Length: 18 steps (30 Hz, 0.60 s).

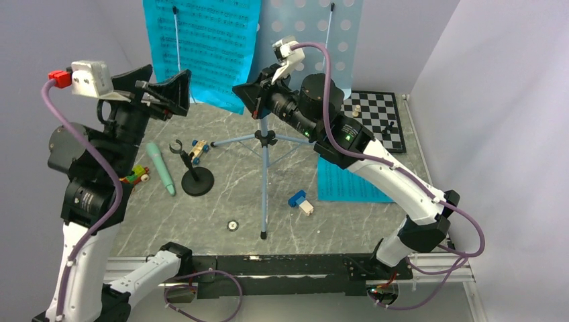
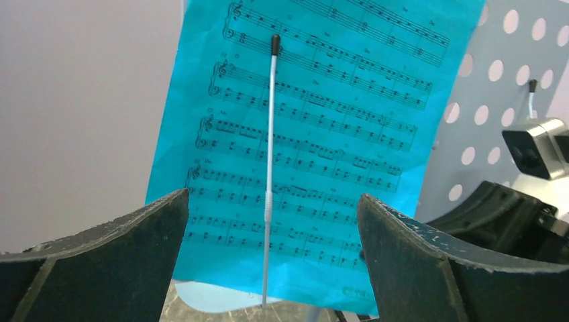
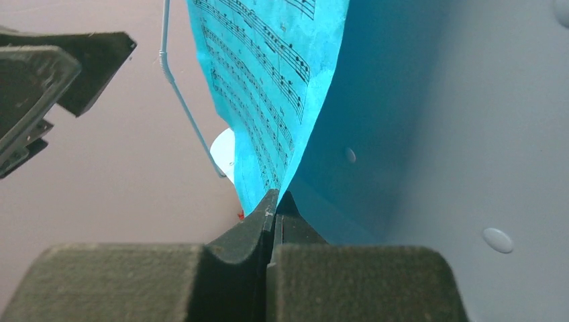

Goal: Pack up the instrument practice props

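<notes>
A cyan sheet-music page (image 1: 201, 47) (image 2: 322, 121) (image 3: 268, 87) stands on the pale-blue perforated desk (image 1: 339, 33) (image 3: 470, 134) of the tripod music stand (image 1: 265, 141), under a thin wire page holder (image 2: 270, 168). My right gripper (image 1: 245, 97) (image 3: 274, 201) is shut on the page's lower right corner. My left gripper (image 1: 171, 94) (image 2: 272, 201) hangs open in front of the page's lower edge, holding nothing. A second cyan page (image 1: 349, 181) lies flat on the table, partly under the right arm. The mint-green toy microphone (image 1: 161, 168) lies beside the black round-based mic stand (image 1: 196, 178).
A chessboard with pieces (image 1: 379, 117) sits at the back right. Two small toy cars (image 1: 198, 149) (image 1: 137, 176) lie near the mic stand. A blue-white block (image 1: 301, 201) and a small round disc (image 1: 233, 225) lie near the tripod's front leg. Grey walls enclose the table.
</notes>
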Available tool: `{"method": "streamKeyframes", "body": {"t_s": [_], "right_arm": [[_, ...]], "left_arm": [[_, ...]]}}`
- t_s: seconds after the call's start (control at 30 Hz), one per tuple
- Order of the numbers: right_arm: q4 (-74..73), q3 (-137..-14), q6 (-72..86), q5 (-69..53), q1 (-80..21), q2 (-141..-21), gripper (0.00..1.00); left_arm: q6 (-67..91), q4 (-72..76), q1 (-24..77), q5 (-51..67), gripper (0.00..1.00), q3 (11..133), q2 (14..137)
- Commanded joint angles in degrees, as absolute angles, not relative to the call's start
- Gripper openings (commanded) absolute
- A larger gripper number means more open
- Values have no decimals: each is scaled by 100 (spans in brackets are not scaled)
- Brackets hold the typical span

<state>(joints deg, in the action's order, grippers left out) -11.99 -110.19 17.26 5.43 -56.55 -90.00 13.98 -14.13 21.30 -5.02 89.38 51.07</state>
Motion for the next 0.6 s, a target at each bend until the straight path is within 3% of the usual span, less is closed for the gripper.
{"method": "streamKeyframes", "body": {"t_s": [0.0, 0.4, 0.57], "right_arm": [[-1361, -11327, 1526, 407, -5636, -8994, 0], [-1389, -11285, 1442, 396, -5634, -8927, 0], [-1373, -11268, 1454, 325, -5635, -8933, 0]], "left_arm": [[1568, -1309, 1833, -53, 99, 9388, 5389], [1176, -1006, 1775, 99, 82, 9826, 5969], [1111, -887, 1775, 19, 68, 9690, 6031]]}}
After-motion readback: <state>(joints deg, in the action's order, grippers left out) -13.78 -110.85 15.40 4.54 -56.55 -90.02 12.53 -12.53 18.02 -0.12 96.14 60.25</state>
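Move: The left hand, wide open, has the black-tipped clip rod in front of the sheet music about 6 cm ahead, 2 cm to its right and 3 cm higher. The sheet's middle lies some 7 cm ahead, 5 cm right and 6 cm above, and the stand's perforated plate about 9 cm ahead, 16 cm right and 7 cm up. From the right hand, already pinching the sheet's right edge, the rod is about 5 cm ahead, 14 cm left and 8 cm higher. Forward, and a little to the right and up, the left hand reaches about 4 cm towards the clip rod, easing off as it goes, its fingers pointing ahead and slightly upward. After the first bit of travel its fingers begin closing from wide open to roughly three quarters, one on each side of the rod's line. The right hand stays put and keeps its pinch on the sheet's edge. ##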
